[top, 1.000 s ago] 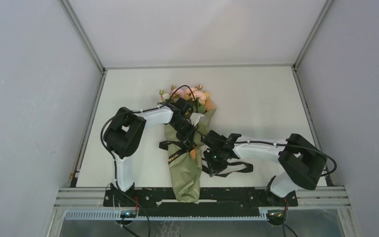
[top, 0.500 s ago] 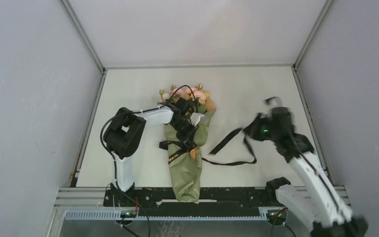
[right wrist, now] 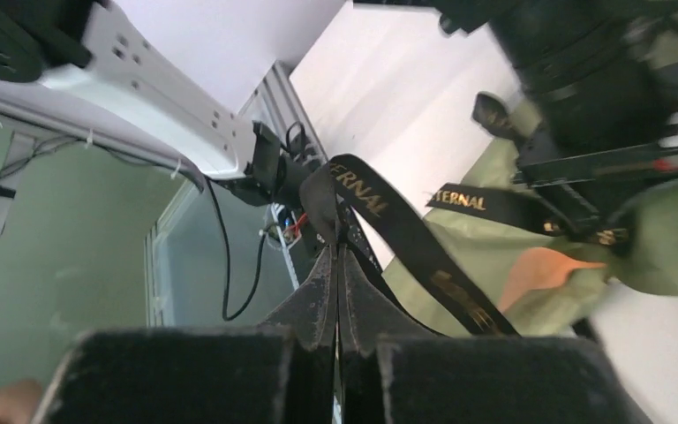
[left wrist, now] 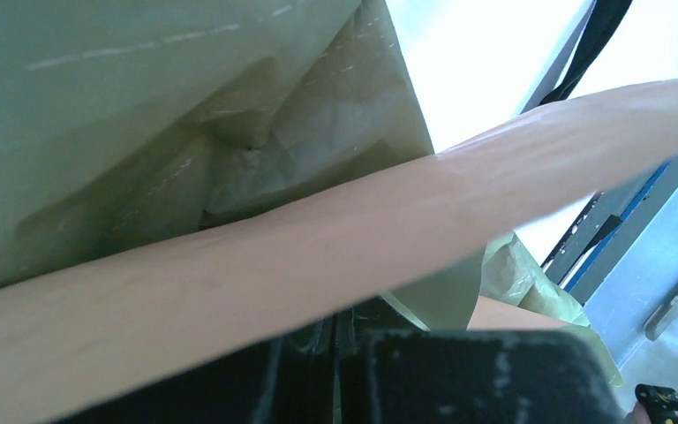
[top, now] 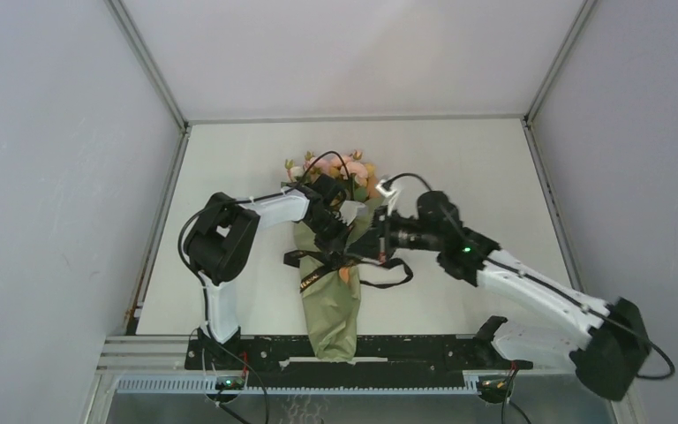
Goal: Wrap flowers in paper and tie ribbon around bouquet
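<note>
The bouquet (top: 329, 305) lies lengthwise on the table, pink and yellow flowers (top: 342, 170) at its far end. Its paper (left wrist: 141, 106) is olive, with a tan-orange strip (left wrist: 318, 256) across the left wrist view. The black ribbon (top: 391, 273), lettered in gold (right wrist: 388, 216), crosses the cone and loops onto the table at the right. My left gripper (top: 336, 242) presses on the cone's middle, jaws shut (left wrist: 344, 340), and the ribbon runs into its tips. My right gripper (top: 380, 235) is high above the bouquet, shut (right wrist: 337, 252) on a fold of ribbon.
An aluminium rail (top: 406, 346) runs along the near table edge, under the cone's tip. Grey walls with metal posts (top: 146, 62) enclose the table on three sides. A black cable (top: 335, 159) arcs over the flowers.
The right gripper closed on the ribbon, swung out to the far right then came back high over the bouquet. The left arm and the bouquet stayed put.
</note>
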Robot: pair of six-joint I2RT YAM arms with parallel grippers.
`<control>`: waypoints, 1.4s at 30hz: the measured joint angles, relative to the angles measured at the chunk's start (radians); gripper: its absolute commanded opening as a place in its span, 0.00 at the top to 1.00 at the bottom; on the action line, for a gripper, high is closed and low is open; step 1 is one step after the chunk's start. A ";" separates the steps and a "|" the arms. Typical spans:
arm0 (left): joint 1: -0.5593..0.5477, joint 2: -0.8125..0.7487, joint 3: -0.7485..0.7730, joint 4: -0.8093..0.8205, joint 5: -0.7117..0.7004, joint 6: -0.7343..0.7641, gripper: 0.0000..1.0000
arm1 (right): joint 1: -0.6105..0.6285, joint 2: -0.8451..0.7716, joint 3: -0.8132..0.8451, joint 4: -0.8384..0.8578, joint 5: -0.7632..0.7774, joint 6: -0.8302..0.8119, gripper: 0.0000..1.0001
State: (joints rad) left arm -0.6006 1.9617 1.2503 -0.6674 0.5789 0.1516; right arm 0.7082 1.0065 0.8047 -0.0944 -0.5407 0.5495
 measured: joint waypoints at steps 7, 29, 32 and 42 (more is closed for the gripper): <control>0.027 -0.013 -0.013 0.008 0.005 0.013 1.00 | 0.129 0.340 -0.128 0.392 -0.020 0.137 1.00; 0.208 -0.482 -0.102 -0.243 -0.026 0.325 1.00 | 0.026 0.823 -0.047 0.549 0.109 0.238 1.00; 0.181 -0.539 -0.106 -0.375 -0.056 0.439 1.00 | -0.001 0.849 -0.015 0.575 0.081 0.268 1.00; -0.270 -0.554 -0.061 -0.722 0.064 0.698 1.00 | -0.023 0.883 0.008 0.634 0.035 0.348 1.00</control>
State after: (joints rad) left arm -0.8703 1.4078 1.1896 -1.3895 0.6434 0.8501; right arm 0.6853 1.8896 0.8131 0.5392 -0.5053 0.8974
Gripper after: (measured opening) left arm 0.004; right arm 0.006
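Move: The ribbon crossing on the wrapped bouquet, where I am taking my right hand's ribbon end, lies about 5 cm ahead of that hand, 7 cm to its left and 22 cm below; the loose ribbon loop is 2 cm ahead, 6 cm right and 24 cm below. My left fingers are at that crossing, which is 1 cm back and 2 cm left of them. From my left hand the paper's near end lies some 22 cm back and 2 cm left, the flower heads 22 cm ahead and 1 cm left. I bring my right hand down about 20 cm, first swinging left, then forward low over the paper beside the crossing, tipping its fingers downward and keeping the ribbon pinched. My left hand nearly waits, then lifts up and left out of the paper folds and sweeps back some 17 cm over the wrap towards its near end, fingers shut on its own ribbon strand, turning roughly 50 degrees clockwise. ##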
